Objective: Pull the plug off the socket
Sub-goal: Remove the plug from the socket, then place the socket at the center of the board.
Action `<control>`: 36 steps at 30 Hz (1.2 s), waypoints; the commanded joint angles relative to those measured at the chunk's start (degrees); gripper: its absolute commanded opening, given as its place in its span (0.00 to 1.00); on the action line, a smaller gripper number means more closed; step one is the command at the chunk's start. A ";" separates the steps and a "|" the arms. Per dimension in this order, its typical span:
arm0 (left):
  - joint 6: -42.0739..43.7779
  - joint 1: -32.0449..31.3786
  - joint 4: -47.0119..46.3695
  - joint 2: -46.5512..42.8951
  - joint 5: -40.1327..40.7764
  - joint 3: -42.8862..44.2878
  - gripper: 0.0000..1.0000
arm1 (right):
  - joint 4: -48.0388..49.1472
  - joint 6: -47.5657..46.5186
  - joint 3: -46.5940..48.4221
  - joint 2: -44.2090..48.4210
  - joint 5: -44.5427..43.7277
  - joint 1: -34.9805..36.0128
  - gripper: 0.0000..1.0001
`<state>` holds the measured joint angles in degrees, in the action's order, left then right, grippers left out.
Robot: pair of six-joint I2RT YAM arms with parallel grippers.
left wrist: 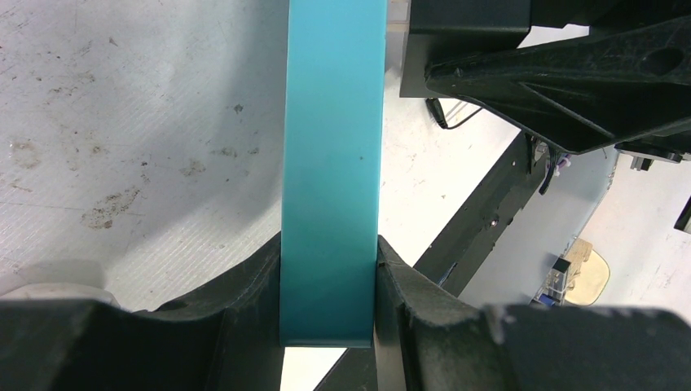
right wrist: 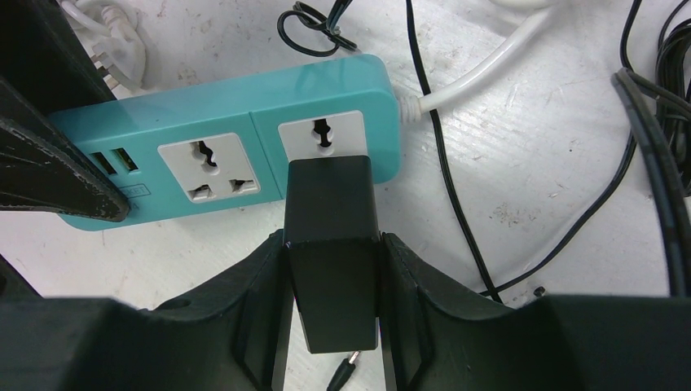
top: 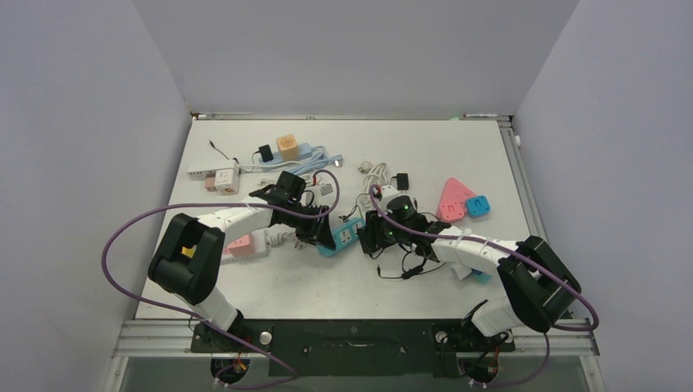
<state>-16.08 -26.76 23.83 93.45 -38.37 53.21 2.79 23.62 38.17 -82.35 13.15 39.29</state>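
A teal socket strip [top: 344, 237] [right wrist: 244, 155] lies at the table's middle. My left gripper [top: 324, 236] [left wrist: 330, 273] is shut on its narrow end, both pads pressed flat against the teal sides [left wrist: 332, 163]. A black plug [right wrist: 330, 220] stands with its front end against the strip's right outlet, covering the lower holes. My right gripper [top: 374, 232] [right wrist: 332, 273] is shut on that plug, one finger on each side. The strip's left outlet and two USB ports are bare. A white cord [right wrist: 481, 69] leaves the strip's right end.
Black cables [top: 409, 265] [right wrist: 652, 122] trail around the right gripper. A pink triangular adapter [top: 453, 198] and a blue cube [top: 478, 206] lie to the right. An orange cube [top: 287, 145], a white strip [top: 204, 171] and a pink cube [top: 241, 245] lie on the left side.
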 commanded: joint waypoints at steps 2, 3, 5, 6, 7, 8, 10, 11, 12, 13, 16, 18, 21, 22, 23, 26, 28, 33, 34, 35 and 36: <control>-0.84 1.31 3.67 -0.51 9.67 1.05 0.00 | -2.02 2.05 0.13 4.32 -2.90 -1.58 0.05; -0.95 1.42 3.49 -0.70 9.60 0.88 0.00 | -2.08 2.12 0.19 4.60 -2.95 -1.54 0.05; -0.91 1.54 3.58 -0.53 9.19 0.90 0.00 | -2.29 1.99 0.40 4.61 -3.03 -1.57 0.05; -0.89 1.50 3.67 -0.29 8.93 0.90 0.00 | -2.45 1.92 0.53 4.46 -3.04 -1.58 0.05; -0.89 1.53 3.81 -0.02 8.73 0.96 0.00 | -2.59 1.82 0.69 4.43 -3.04 -1.58 0.05; -0.89 1.54 3.78 0.12 8.56 1.01 0.00 | -2.61 1.85 0.82 4.44 -3.00 -1.58 0.05; -0.89 1.54 3.93 0.37 8.33 1.18 0.00 | -2.61 2.07 0.86 4.89 -2.95 -1.58 0.05; -0.89 1.54 3.87 0.36 8.31 1.15 0.00 | -2.61 2.27 0.89 5.17 -2.97 -1.54 0.05; -0.89 1.54 3.91 0.33 8.39 1.19 0.00 | -2.61 2.50 0.93 5.56 -2.89 -1.53 0.05; -0.89 1.54 3.86 0.21 8.44 1.13 0.00 | -2.61 2.65 1.06 5.89 -2.82 -1.58 0.05; -0.89 1.54 3.90 0.03 8.77 1.12 0.00 | -3.40 2.94 1.81 6.96 -2.47 -1.58 0.05; -1.10 1.62 3.70 -0.43 9.31 1.13 0.00 | -4.92 3.04 2.58 7.95 -2.28 -1.58 0.05; -1.49 2.24 2.66 -2.13 9.12 0.71 0.00 | -6.99 3.31 4.08 11.01 -2.28 -1.58 0.05; -1.50 2.79 2.41 -2.73 8.70 0.61 0.00 | -8.19 3.34 4.81 12.27 -2.64 -1.58 0.05; -1.50 3.18 2.16 -3.43 8.18 0.55 0.00 | -9.47 3.27 5.60 13.51 -3.24 -1.57 0.05; -1.54 4.67 1.41 -5.27 6.49 0.22 0.00 | -14.38 2.70 9.75 17.39 -6.15 -1.58 0.05; -1.86 5.49 0.51 -6.69 5.18 -0.28 0.00 | -18.28 1.84 13.47 18.96 -9.30 -1.58 0.05; -2.79 6.87 -1.85 -10.05 3.08 -1.19 0.00 | -24.85 -0.46 23.23 18.83 -19.58 -1.58 0.05; -2.96 7.08 -2.28 -10.72 2.86 -1.38 0.00 | -25.12 -1.02 24.91 18.23 -20.80 -1.58 0.05; -3.13 7.27 -2.86 -11.55 2.67 -1.64 0.00 | -25.23 -1.52 26.70 17.41 -22.11 -1.65 0.05; -3.31 7.40 -3.35 -12.36 2.61 -1.84 0.00 | -25.25 -2.06 28.40 16.54 -22.99 -1.67 0.05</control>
<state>-18.22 -20.14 24.84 85.73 -33.32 51.46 -20.14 24.25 60.36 -64.40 -1.48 37.85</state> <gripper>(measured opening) 0.322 0.367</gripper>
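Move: The right hand already pinches the black adapter whose plug sits in the socket's right end. The middle of the teal socket lies about 6 cm to its left, 1 cm ahead and 2 cm lower. From this hand the coiled white cable is some 14 cm ahead and 2 cm right, the small black charger 13 cm ahead and 8 cm right, both about 6 cm lower. The left hand grips the socket's other end: the socket's middle is roughly 4 cm right and 1 cm ahead of it, the adapter 9 cm right and 1 cm ahead. To the right first, by only a couple of centimetres, then upward ever faster to about 20 cm, drifting forward and farther right, the right hand draws the adapter out and away from the socket, its fingers tipping up and turning clockwise some 20 degrees. The left hand keeps its grip and carries the socket left and forward about 5 cm, rising late and turning slightly counter-clockwise. ##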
